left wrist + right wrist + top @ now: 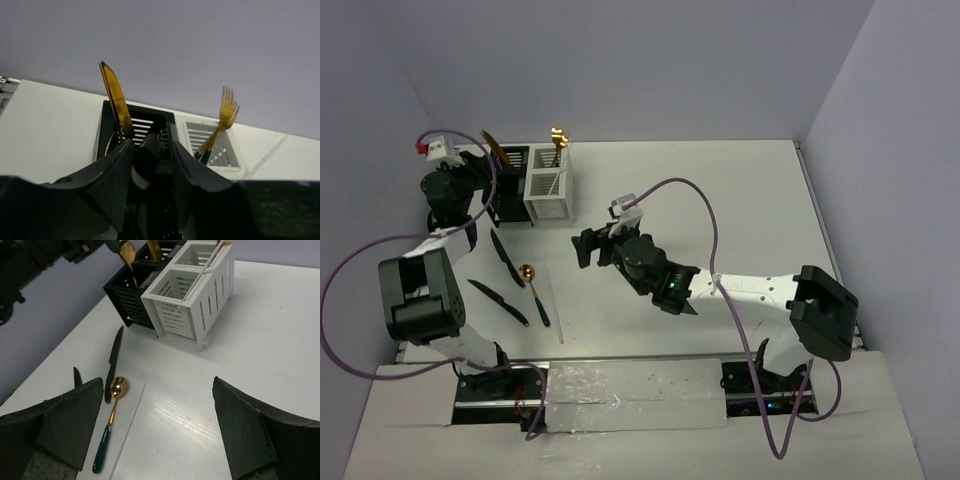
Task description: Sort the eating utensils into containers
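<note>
The containers stand joined at the back left, a black caddy (512,185) and a white caddy (548,190). A gold knife (116,102) stands blade up in the black caddy (102,135). Gold forks (227,112) lean in the white caddy (220,150). My left gripper (152,142) hangs over the black caddy with its jaws apart; a spoon's bowl is between them. My right gripper (158,382) is open over bare table, holding nothing. A gold spoon (112,412) with a green handle, two black knives (114,362) (76,376) and a white stick (129,430) lie on the table.
The loose utensils lie in a group left of the right gripper (582,248), near the left arm's base. Purple walls close in the table at the back and both sides. A purple cable loops above the right arm.
</note>
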Robot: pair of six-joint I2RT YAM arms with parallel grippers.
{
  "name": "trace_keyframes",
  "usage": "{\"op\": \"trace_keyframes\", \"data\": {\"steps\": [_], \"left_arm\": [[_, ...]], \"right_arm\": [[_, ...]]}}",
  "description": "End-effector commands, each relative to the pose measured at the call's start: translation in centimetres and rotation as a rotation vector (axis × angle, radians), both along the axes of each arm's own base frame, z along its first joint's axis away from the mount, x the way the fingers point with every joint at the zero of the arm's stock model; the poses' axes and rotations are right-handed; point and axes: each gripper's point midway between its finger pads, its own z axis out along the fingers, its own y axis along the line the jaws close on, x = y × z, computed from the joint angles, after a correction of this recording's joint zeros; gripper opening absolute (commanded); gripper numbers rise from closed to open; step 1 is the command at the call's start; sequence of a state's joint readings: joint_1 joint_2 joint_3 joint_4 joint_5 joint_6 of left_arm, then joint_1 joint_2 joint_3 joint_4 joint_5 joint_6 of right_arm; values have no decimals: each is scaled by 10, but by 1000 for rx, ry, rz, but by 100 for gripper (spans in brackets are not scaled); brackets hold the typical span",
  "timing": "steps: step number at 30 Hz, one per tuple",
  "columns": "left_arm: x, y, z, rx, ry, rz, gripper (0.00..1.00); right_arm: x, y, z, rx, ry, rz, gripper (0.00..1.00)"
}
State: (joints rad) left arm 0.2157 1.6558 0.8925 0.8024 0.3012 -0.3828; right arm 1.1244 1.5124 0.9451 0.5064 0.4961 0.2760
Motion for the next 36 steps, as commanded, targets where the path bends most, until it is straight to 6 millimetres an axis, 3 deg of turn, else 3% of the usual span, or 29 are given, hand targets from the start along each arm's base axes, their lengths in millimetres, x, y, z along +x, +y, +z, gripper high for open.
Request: {"op": "trace_keyframes", "data": {"steps": [1, 4, 6, 11, 14, 15, 18, 19, 20, 22, 24, 26, 27, 32, 36], "left_arm": [[-30, 0, 92, -21, -207, 52, 47], [-49, -7, 124, -17, -227, 41, 60], [-52, -3, 135, -3, -207, 70, 67], [-53, 3, 105, 74, -47, 94, 70], [-57, -3, 90, 96, 15, 51, 70], [-61, -6, 94, 134, 13, 29, 67], [-82, -46, 86, 195, 79, -158, 64], [-89, -55, 77, 219, 125, -186, 64], [-104, -64, 49, 270, 250, -233, 64], [-126, -85, 18, 340, 369, -337, 64], [-158, -91, -28, 377, 570, -427, 65], [-178, -96, -49, 421, 679, -509, 64], [-197, -96, -64, 424, 776, -544, 64], [-236, -108, -110, 538, 971, -639, 65], [-244, -130, -127, 574, 1031, -702, 66]], "right_arm": [[-7, -10, 19, 60, -1, -13, 96], [-11, -16, 19, 70, 16, -19, 95], [-15, -19, 21, 76, 17, -17, 95], [-27, -23, 25, 85, 18, 3, 95], [-32, -27, 27, 88, 17, 5, 95], [-34, -26, 26, 85, 18, 8, 95], [-38, -29, 22, 60, 31, 2, 95], [-38, -29, 25, 69, 32, -1, 95], [-39, -31, 17, 43, 50, -7, 94], [-42, -33, 14, 44, 81, -22, 94], [-47, -36, 1, 26, 133, -26, 94], [-56, -35, -8, 10, 172, 0, 93], [-60, -35, -11, 1, 183, 5, 93], [-72, -36, -21, -48, 219, -1, 93], [-75, -36, -30, -56, 233, -7, 93]]}}
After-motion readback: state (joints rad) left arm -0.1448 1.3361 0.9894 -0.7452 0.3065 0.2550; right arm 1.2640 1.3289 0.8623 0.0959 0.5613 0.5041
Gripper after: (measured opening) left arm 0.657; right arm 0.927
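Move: The gold spoon with the green handle lies on the table about 26 cm back from the left gripper, 11 cm to its right and some 22 cm below. One black knife lies about 12 cm back and straight in line, another 28 cm back. The white stick is some 4 cm right of the spoon, and the black container sits 5 cm ahead and 3 cm right. From the right gripper the spoon is 20 cm left, 3 cm back and 24 cm down. Lift the left gripper some 14 cm up and slightly back, opening it wider to clear the dark spoon in the black container. Then sweep it back, down and right towards the gold spoon, tipping the fingers down about 55 degrees and turning them clockwise, and keep them open above it. Meanwhile draw the right gripper back 7 or 8 cm, sinking slightly and easing right, wide open. ##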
